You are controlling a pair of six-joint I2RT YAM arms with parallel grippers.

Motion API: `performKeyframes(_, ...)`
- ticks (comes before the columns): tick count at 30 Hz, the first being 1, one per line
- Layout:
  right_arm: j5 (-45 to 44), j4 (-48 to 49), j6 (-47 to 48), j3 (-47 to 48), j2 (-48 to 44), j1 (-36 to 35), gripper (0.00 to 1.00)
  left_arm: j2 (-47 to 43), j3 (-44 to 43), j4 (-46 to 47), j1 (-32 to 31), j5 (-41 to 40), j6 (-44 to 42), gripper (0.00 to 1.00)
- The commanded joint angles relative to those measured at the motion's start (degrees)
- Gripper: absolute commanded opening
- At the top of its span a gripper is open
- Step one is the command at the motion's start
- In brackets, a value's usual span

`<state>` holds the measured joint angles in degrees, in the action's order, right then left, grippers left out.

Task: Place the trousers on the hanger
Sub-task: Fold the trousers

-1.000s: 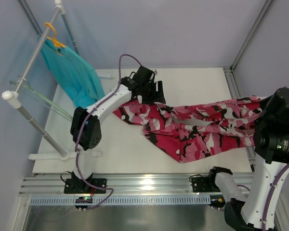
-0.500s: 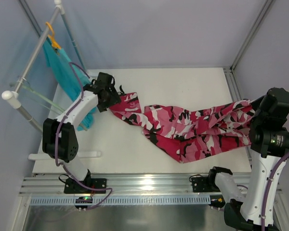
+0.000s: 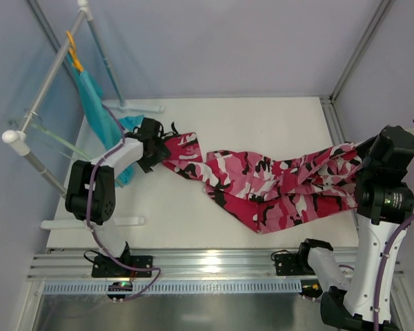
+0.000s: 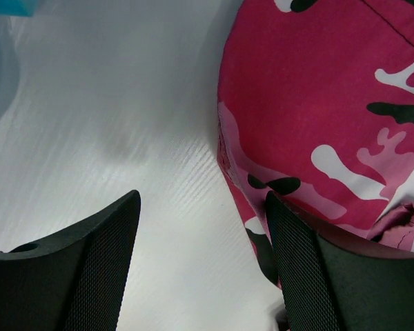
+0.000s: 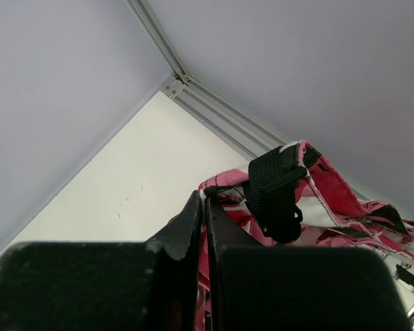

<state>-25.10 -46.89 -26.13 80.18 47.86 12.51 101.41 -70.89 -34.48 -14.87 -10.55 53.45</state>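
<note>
The pink camouflage trousers [image 3: 276, 186] lie stretched across the table from left to right. My left gripper [image 3: 164, 141] is open just above the table at their left end. In the left wrist view bare tabletop shows between its fingers [image 4: 96, 269], and the trousers [image 4: 331, 103] lie beside and under the right finger. My right gripper [image 5: 204, 201] is shut on the trousers' edge by a black strap [image 5: 276, 186], holding that end raised at the right [image 3: 370, 153]. The pale green hanger [image 3: 58, 143] hangs on the rack at the far left.
A white tube rack [image 3: 34, 110] stands along the left side. It carries a teal garment [image 3: 96, 103] on an orange hanger [image 3: 72, 48], close behind my left arm. An aluminium rail [image 3: 207, 265] runs along the near edge, and frame posts [image 3: 355, 52] rise at the back right.
My left arm swung left from the middle of the trousers to their left end. The teal garment shifted on the rack. The right arm moved slightly, still gripping the cloth.
</note>
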Motion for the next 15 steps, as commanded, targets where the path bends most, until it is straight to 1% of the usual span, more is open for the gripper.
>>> performKeyframes(1,0.6,6.6,-0.3,0.1,-1.0,0.2,0.04,0.1,1.5,7.3,0.5,-1.6,3.2,0.73)
performKeyframes(2,0.8,6.6,-0.2,0.0,-1.2,0.3,0.04,0.6,1.5,8.8,0.7,-1.2,3.4,0.73)
performKeyframes(5,0.5,6.8,0.2,-0.7,-1.6,0.3,0.04,2.8,0.6,9.2,1.8,-0.1,5.2,0.73)
performKeyframes(8,0.2,6.9,0.6,-1.3,-1.6,0.3,0.04,3.5,1.9,11.9,2.8,1.4,7.4,0.73)
performKeyframes(11,0.1,7.1,0.6,-1.4,-1.5,0.3,0.04,4.8,1.8,11.0,3.0,1.5,8.0,0.69)
performKeyframes(13,0.2,7.3,0.3,-1.7,-1.4,0.3,0.04,5.7,1.5,11.1,3.0,2.4,8.1,0.55)
performKeyframes(14,0.6,7.4,0.2,-1.8,-1.4,0.3,0.04,5.6,1.5,11.0,3.0,2.5,8.3,0.45)
performKeyframes(15,0.8,7.4,0.1,-2.0,-1.0,0.3,0.04,5.5,1.5,10.6,3.0,2.7,8.3,0.23)
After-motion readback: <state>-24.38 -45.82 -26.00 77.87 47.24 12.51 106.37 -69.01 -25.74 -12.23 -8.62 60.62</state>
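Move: The near-left edge of the trousers lies about 3 cm ahead of the open left hand, 1 cm to its right and 3 cm below. The black drawstring lies some 12 cm ahead and 5 cm right of this hand, and the teal shirt's hem about 11 cm left and 4 cm back. From the raised right hand, already holding the trousers' other end, the near-left edge is roughly 66 cm left, 16 cm ahead and 36 cm below. The trousers' near-left edge comes between the left fingers as that hand sinks and goes forward, roughly 3 cm each way, turning slightly counter-clockwise; only at the end do the fingers close, one tip on either side of the edge, to pinch it close to the table. The right hand keeps its grip on the other end, lowering about 1 cm. ##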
